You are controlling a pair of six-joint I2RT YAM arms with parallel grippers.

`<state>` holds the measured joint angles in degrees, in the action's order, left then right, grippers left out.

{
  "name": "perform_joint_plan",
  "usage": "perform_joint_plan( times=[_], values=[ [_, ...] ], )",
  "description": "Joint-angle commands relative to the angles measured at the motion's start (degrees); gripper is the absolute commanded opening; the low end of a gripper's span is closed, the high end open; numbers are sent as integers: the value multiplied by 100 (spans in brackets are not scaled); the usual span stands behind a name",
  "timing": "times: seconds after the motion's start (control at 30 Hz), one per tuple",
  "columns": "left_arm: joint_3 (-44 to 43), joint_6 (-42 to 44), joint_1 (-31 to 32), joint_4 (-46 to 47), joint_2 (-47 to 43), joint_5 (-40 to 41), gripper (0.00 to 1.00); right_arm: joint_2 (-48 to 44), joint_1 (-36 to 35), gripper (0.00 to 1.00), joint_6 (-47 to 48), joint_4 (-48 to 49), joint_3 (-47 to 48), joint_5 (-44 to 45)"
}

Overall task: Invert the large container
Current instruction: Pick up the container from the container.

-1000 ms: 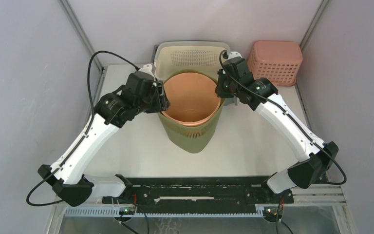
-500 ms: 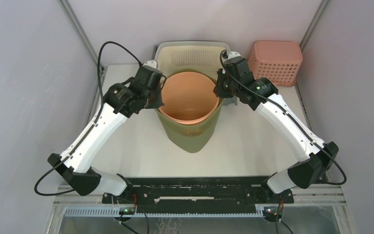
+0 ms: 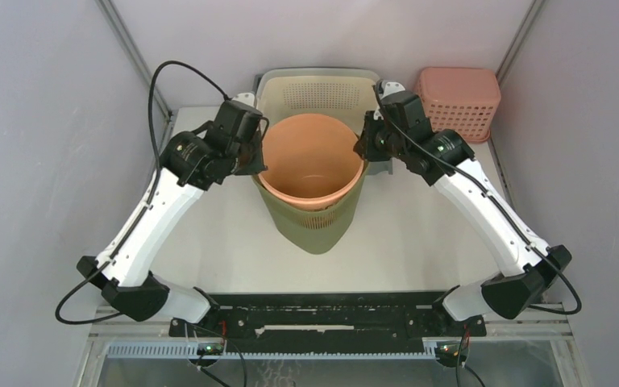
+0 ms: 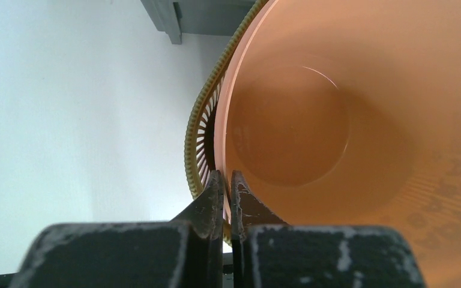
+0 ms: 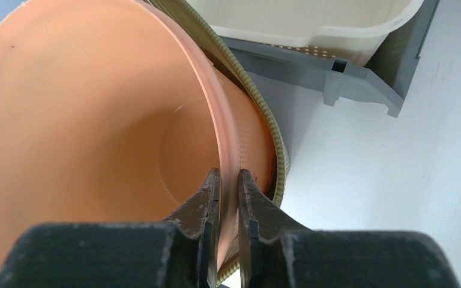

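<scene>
The large container (image 3: 310, 157) is an orange bucket standing upright, mouth up, nested in an olive-green slatted basket (image 3: 314, 230) at the table's middle. My left gripper (image 3: 256, 157) is shut on its left rim. In the left wrist view one finger of that gripper (image 4: 227, 180) lies inside the orange wall (image 4: 336, 120) and the other between it and the green basket (image 4: 197, 129). My right gripper (image 3: 364, 145) is shut on the right rim. In the right wrist view its fingers (image 5: 228, 177) pinch the orange wall (image 5: 96, 120), with the green basket's rim (image 5: 265, 120) just outside.
A cream perforated bin (image 3: 322, 87) stands right behind the container, its grey base (image 5: 336, 78) close to my right gripper. A pink basket (image 3: 458, 101) sits at the back right. Slanted frame posts rise at both back corners.
My left gripper moved in to the left rim and shut on it. The orange container now sits a little higher in the green basket, and both arms have risen slightly.
</scene>
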<state>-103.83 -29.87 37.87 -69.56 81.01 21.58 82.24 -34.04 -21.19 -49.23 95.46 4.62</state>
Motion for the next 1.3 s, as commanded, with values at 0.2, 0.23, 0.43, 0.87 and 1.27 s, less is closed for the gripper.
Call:
perform_joint_plan(
  times=[0.2, 0.23, 0.43, 0.87, 1.27],
  values=[
    [-727, 284, -34, 214, -234, -269, 0, -623, -65, 0, 179, 636, 464, -577],
    [-812, 304, -34, 207, -243, -271, 0, -641, -74, 0, 187, 639, 511, -577],
    [-1305, 379, -34, 214, -276, -430, 0, -769, -206, 0, 293, 647, 801, -570],
    [-2001, 686, -7, 498, -426, -831, 0, -1180, -714, 0, 720, 963, 1060, -232],
    [-2001, 824, 1, 1054, -829, -1302, 0, -1340, -1641, 0, 1432, 1266, 1347, 439]
  ],
)
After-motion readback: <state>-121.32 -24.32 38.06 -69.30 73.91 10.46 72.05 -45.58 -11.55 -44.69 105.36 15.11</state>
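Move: Both hands already grip opposite sides of the orange container's rim. Its middle is about 12 cm to the left hand's right, 2 cm ahead and 10 cm below. From the right hand it is 12 cm left, 2 cm back and as far below. The green basket surrounds it, its middle about 16 cm below the right hand. The white basket stands some 24 cm ahead of that hand, 10 cm left, 22 cm below. Upward together, the two arms keep drawing the orange container out of the green basket by its pinched rim, slowly at first and then faster, rising about 14 cm. They ease back towards the robot some 5 cm as they go, while both wrists tip the fingers up, the right by about 25 degrees and the left somewhat less; both grips stay shut. ##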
